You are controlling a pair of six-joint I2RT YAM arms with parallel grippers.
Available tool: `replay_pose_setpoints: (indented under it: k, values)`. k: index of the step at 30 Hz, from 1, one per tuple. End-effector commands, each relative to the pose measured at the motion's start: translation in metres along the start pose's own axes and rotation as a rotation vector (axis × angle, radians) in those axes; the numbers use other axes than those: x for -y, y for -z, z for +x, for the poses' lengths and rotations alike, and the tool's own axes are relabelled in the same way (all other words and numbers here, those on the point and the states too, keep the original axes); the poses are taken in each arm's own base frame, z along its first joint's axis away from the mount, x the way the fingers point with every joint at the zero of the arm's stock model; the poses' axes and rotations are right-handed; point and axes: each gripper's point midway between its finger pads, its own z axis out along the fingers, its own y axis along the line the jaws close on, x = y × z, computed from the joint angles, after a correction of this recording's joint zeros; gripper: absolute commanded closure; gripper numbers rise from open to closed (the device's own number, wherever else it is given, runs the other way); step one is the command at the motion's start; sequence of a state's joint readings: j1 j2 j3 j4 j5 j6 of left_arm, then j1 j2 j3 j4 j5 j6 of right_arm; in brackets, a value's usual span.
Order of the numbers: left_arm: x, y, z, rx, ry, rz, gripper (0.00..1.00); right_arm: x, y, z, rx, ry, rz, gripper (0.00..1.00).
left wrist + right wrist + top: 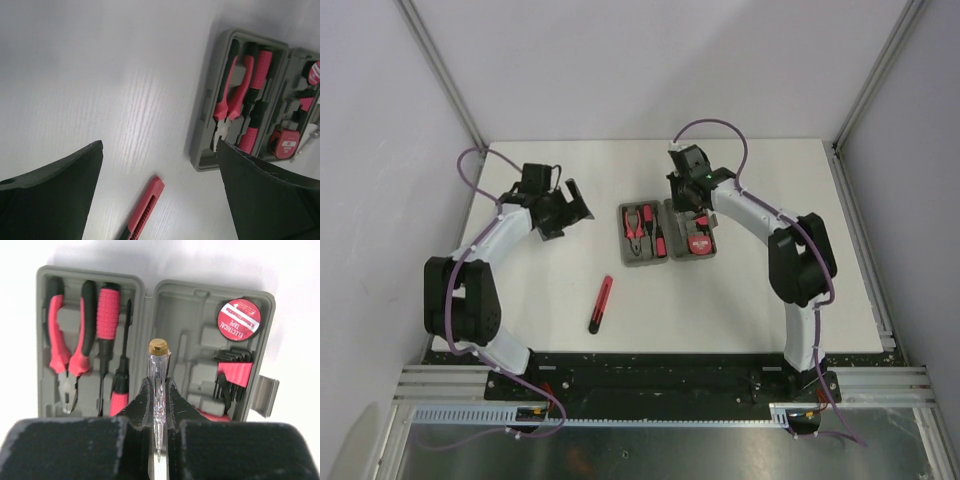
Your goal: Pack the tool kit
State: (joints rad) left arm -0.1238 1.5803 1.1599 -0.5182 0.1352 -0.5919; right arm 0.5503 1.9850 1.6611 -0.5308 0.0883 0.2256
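The grey tool kit case (665,258) lies open mid-table, with red-and-black pliers (67,355) and screwdrivers (107,310) in its left half. Its right half holds a red tape roll (240,320), hex keys (232,372) and a tape measure (285,142). My right gripper (159,395) hovers over the case's right half (690,205), shut on a clear tester screwdriver (159,370) with a brass cap. A red utility knife (601,304) lies loose on the table left of the case. My left gripper (575,205) hangs open and empty above the table, the knife (145,207) below between its fingers (50,195).
The white table (520,300) is walled on three sides by pale panels with aluminium posts. A black mounting strip (660,365) with both arm bases runs along the near edge. The case's latch tab (267,395) sticks out on its right side.
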Motion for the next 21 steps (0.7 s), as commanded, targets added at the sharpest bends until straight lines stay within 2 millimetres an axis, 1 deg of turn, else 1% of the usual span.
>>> replay_pose_setpoints:
  k: [1,4,9,14,18,21]
  values:
    - [0.034,0.003,-0.014,0.03,-0.06,0.079,0.01,0.005,-0.025,-0.014,0.03,-0.023,-0.004,1.0]
    - [0.042,-0.001,-0.015,0.021,-0.064,0.089,0.0,0.014,-0.036,-0.024,0.057,-0.062,-0.001,1.0]
    - [0.05,-0.006,-0.015,0.01,-0.066,0.102,0.01,0.029,-0.053,-0.028,0.066,-0.063,0.038,1.0]
    - [0.052,-0.009,-0.016,0.008,-0.061,0.101,0.01,0.038,-0.058,-0.028,0.079,-0.065,0.062,1.0]
    - [0.054,-0.011,-0.016,0.003,-0.057,0.103,0.01,0.041,-0.062,-0.028,0.084,-0.059,0.073,1.0]
    - [0.056,-0.012,-0.017,0.003,-0.056,0.106,0.01,0.042,-0.067,-0.023,0.072,-0.053,0.074,1.0]
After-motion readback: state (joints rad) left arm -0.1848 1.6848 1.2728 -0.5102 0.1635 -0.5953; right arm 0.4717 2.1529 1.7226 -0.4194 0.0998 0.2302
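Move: The clear test pen is already pinched in the right fingers, above the open case. The empty slot in the case's right half lies about 3 cm ahead, 1 cm right and some 9 cm below; the electrical tape roll is about 9 ahead and 4 right, the hex keys roughly 3 ahead and 5 right, the tape measure about 5 back and 5 right. From the left hand, the slot is some 9 cm ahead and 28 right. The test pen, still held in the right fingers, is carried forward and down towards the empty slot, about 5 cm each way and a little to the right. The drop comes first; then the hand runs on nearly level towards the case's far end, keeping its grip. The left hand, wide open, eases about 3 cm right and 2 cm forward towards the case. ##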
